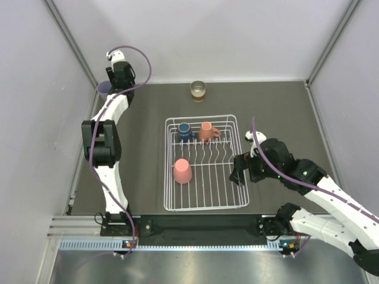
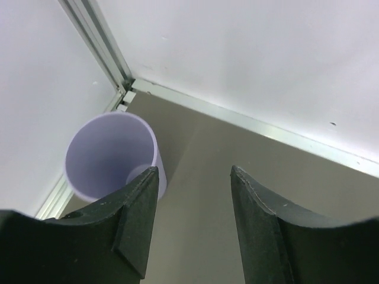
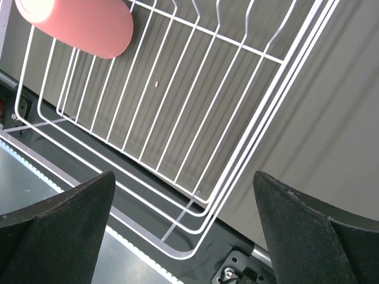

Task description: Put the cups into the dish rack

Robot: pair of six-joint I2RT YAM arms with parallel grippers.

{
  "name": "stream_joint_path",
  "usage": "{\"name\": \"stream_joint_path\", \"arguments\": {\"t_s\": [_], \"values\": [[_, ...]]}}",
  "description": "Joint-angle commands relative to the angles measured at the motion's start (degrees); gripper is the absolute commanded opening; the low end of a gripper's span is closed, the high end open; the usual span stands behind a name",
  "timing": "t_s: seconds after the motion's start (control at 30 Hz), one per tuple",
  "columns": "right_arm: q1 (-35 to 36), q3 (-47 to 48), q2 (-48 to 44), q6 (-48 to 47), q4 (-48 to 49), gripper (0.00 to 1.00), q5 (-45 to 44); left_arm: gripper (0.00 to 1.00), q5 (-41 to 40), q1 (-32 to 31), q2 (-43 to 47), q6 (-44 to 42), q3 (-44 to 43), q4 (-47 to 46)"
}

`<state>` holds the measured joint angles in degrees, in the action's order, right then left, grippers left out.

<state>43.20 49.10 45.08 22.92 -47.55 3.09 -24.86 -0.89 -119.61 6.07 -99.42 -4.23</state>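
Note:
A lavender tumbler (image 2: 109, 154) stands upright in the far left corner of the table (image 1: 105, 90). My left gripper (image 2: 194, 171) hangs over it (image 1: 120, 76), open. Its left finger (image 2: 139, 207) overlaps the tumbler's right wall, and only bare table shows between the fingers. The white wire dish rack (image 1: 237, 204) holds a dark blue mug (image 1: 185, 131), an orange handled mug (image 1: 207, 131) and a pink tumbler (image 1: 182, 171) standing upside down. A shiny brownish cup (image 1: 198, 90) stands at the back wall. My right gripper (image 3: 183, 177) is wide open above the rack's near right corner (image 3: 266, 127), holding nothing (image 1: 238, 173).
White walls close the table on three sides, and a metal frame rail (image 2: 95, 41) runs down the corner beside the lavender tumbler. A black and metal rail (image 1: 195, 228) carrying the arm bases lies along the near edge.

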Motion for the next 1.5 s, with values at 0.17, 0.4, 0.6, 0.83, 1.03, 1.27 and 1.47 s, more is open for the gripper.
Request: {"name": "stream_joint_path", "arguments": {"t_s": [0.17,0.4,0.6,0.83,1.03,1.27,1.47], "values": [[-0.3,-0.1,2.0,-1.5,2.9,1.00,0.9,0.56,-4.4,2.6,-9.1,-4.6,-14.0,-1.9],[-0.3,0.0,2.2,-1.6,3.0,1.00,1.1,0.54,-4.6,4.1,-9.3,-2.3,-13.4,-0.2],[-0.3,0.0,2.1,-1.6,3.1,1.00,1.0,0.53,-7.8,4.7,-10.7,0.3,-12.8,2.3],[-0.3,0.0,1.7,-1.4,3.0,1.00,0.6,0.51,-7.0,5.3,-13.4,1.8,-13.3,4.0],[-0.5,0.0,2.4,-1.6,3.0,1.00,0.8,0.45,-5.9,5.6,-14.8,4.4,-13.3,5.6],[-0.3,0.0,2.4,-1.4,3.1,1.00,0.2,0.07,-5.5,6.1,-15.4,7.6,-14.9,9.0],[-0.4,0.6,3.0,-1.2,2.3,1.00,-1.1,0.00,-5.2,6.2,-10.9,13.3,-14.6,15.4]]}}
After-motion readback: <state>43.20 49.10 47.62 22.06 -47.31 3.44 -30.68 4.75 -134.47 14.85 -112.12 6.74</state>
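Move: Near the far left corner the purple cup stands about 10 cm to the left hand's left, roughly level with it, and some 13 cm below. From that same hand the metal cup is about 28 cm to the right, 3 cm ahead and 15 cm lower; the blue mug in the rack lies 22 cm right, 14 cm back and 13 cm lower. From the right hand the purple cup is roughly 46 cm ahead, 52 cm left and 10 cm lower. Swinging left about 7 cm with a brief push forward that partly draws back, the left hand comes over the purple cup's near right rim while turning some 15 degrees counter-clockwise. It then sinks about 8 cm, tipping slightly down, one finger inside the cup and the other outside, and closes from half open to pinch the wall between them. ##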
